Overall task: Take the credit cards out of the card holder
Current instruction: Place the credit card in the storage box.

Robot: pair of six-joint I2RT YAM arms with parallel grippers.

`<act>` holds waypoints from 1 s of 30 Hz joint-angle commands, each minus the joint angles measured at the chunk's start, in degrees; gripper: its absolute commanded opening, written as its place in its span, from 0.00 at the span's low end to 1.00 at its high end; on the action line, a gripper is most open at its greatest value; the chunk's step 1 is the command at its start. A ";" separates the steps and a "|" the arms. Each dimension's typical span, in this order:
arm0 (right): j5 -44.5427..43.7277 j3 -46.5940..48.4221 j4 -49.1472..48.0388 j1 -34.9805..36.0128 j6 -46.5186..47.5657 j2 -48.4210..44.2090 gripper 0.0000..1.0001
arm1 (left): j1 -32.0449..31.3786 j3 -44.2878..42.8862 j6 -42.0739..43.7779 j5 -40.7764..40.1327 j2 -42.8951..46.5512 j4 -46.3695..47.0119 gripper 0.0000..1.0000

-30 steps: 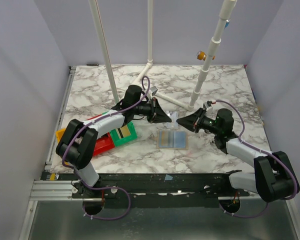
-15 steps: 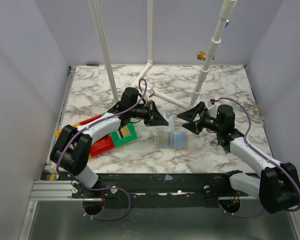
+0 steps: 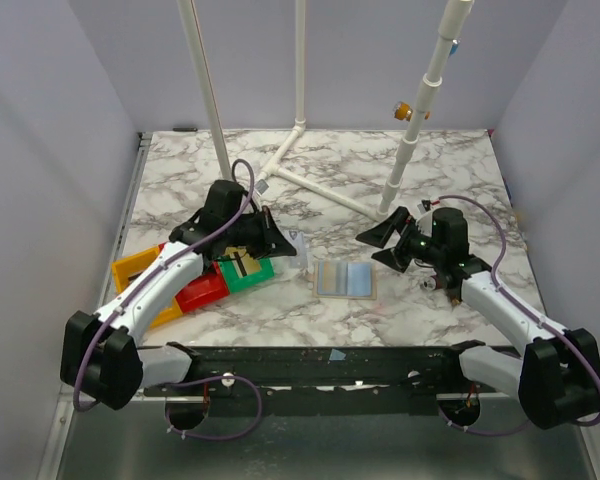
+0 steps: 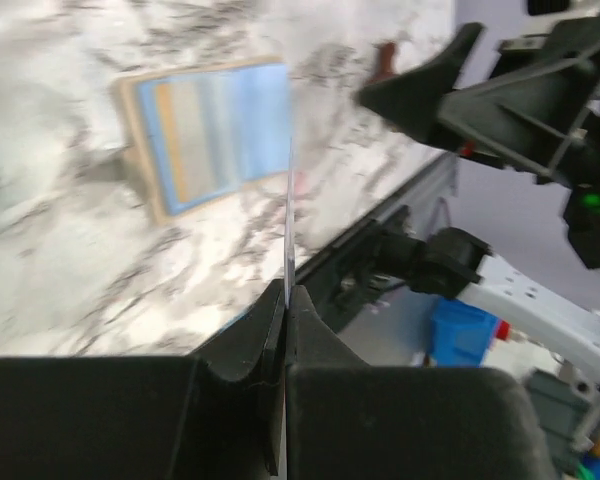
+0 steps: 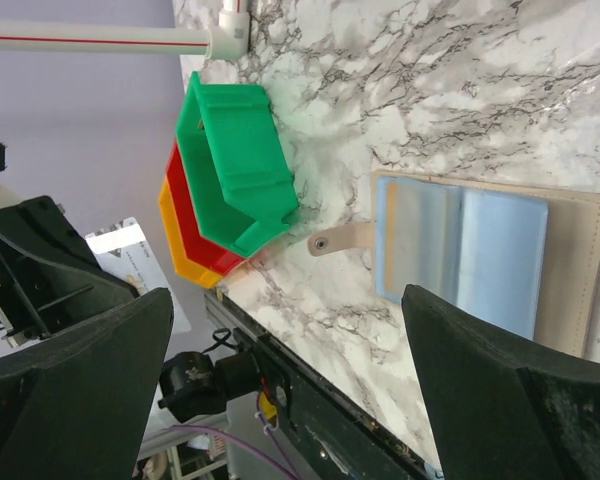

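Observation:
My left gripper is shut on a white credit card, which it holds upright a little above the table, left of the card holder. In the left wrist view the card shows edge-on, pinched between the fingertips, with the holder beyond it. The holder lies flat, tan-rimmed with pale blue faces. My right gripper hangs open and empty just right of the holder, jaws wide. The right wrist view shows the white card at far left.
Green, red and yellow bins sit nested at the left, under the left arm; something tan and dark lies in the green one. White pipe stands rise at the back. The table's front edge is close.
The right gripper has opened and let go of the white card, backing off slightly. The left arm has drawn back to the left, carrying the card away from the holder.

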State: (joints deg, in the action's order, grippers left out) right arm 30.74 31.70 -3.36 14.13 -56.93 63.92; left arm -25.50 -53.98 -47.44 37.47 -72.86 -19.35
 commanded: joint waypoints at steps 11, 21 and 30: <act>-3.16 3.47 7.30 -0.19 8.34 -1.45 1.00 | 10.72 -1.58 15.10 -29.95 12.29 -33.87 0.00; -3.04 4.90 7.75 -0.22 11.79 -0.37 1.00 | 16.50 -8.53 17.03 -51.63 10.41 -47.93 0.00; -2.42 6.97 9.62 -0.17 13.15 -0.54 1.00 | 24.87 -8.58 18.99 -59.72 4.68 -46.90 0.00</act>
State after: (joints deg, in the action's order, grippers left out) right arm 28.75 36.82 4.03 14.13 -45.52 63.48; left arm -4.58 -61.98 -30.39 -14.66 -65.91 -65.43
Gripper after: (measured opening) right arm 0.998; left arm 0.013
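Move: The left hand, holding the white card, has the storage box's yellow tray about 42 cm to its left, some 4 cm nearer the base and roughly 18 cm below. At about that height the red tray lies 26 cm left and 3 cm ahead, the green one 15 cm left and 9 cm ahead, and the open card holder 17 cm right and 2 cm ahead. From the empty right hand the yellow tray is around 65 cm left and 8 cm back. Sweeping steadily left, about 27 cm and sinking slightly, the left arm carries the card it still pinches away from the card holder, past the green tray and over the red one towards the yellow tray. On the way the wrist swings nearly 70 degrees, so that the fingers, first pointing right, come to point steeply down. ##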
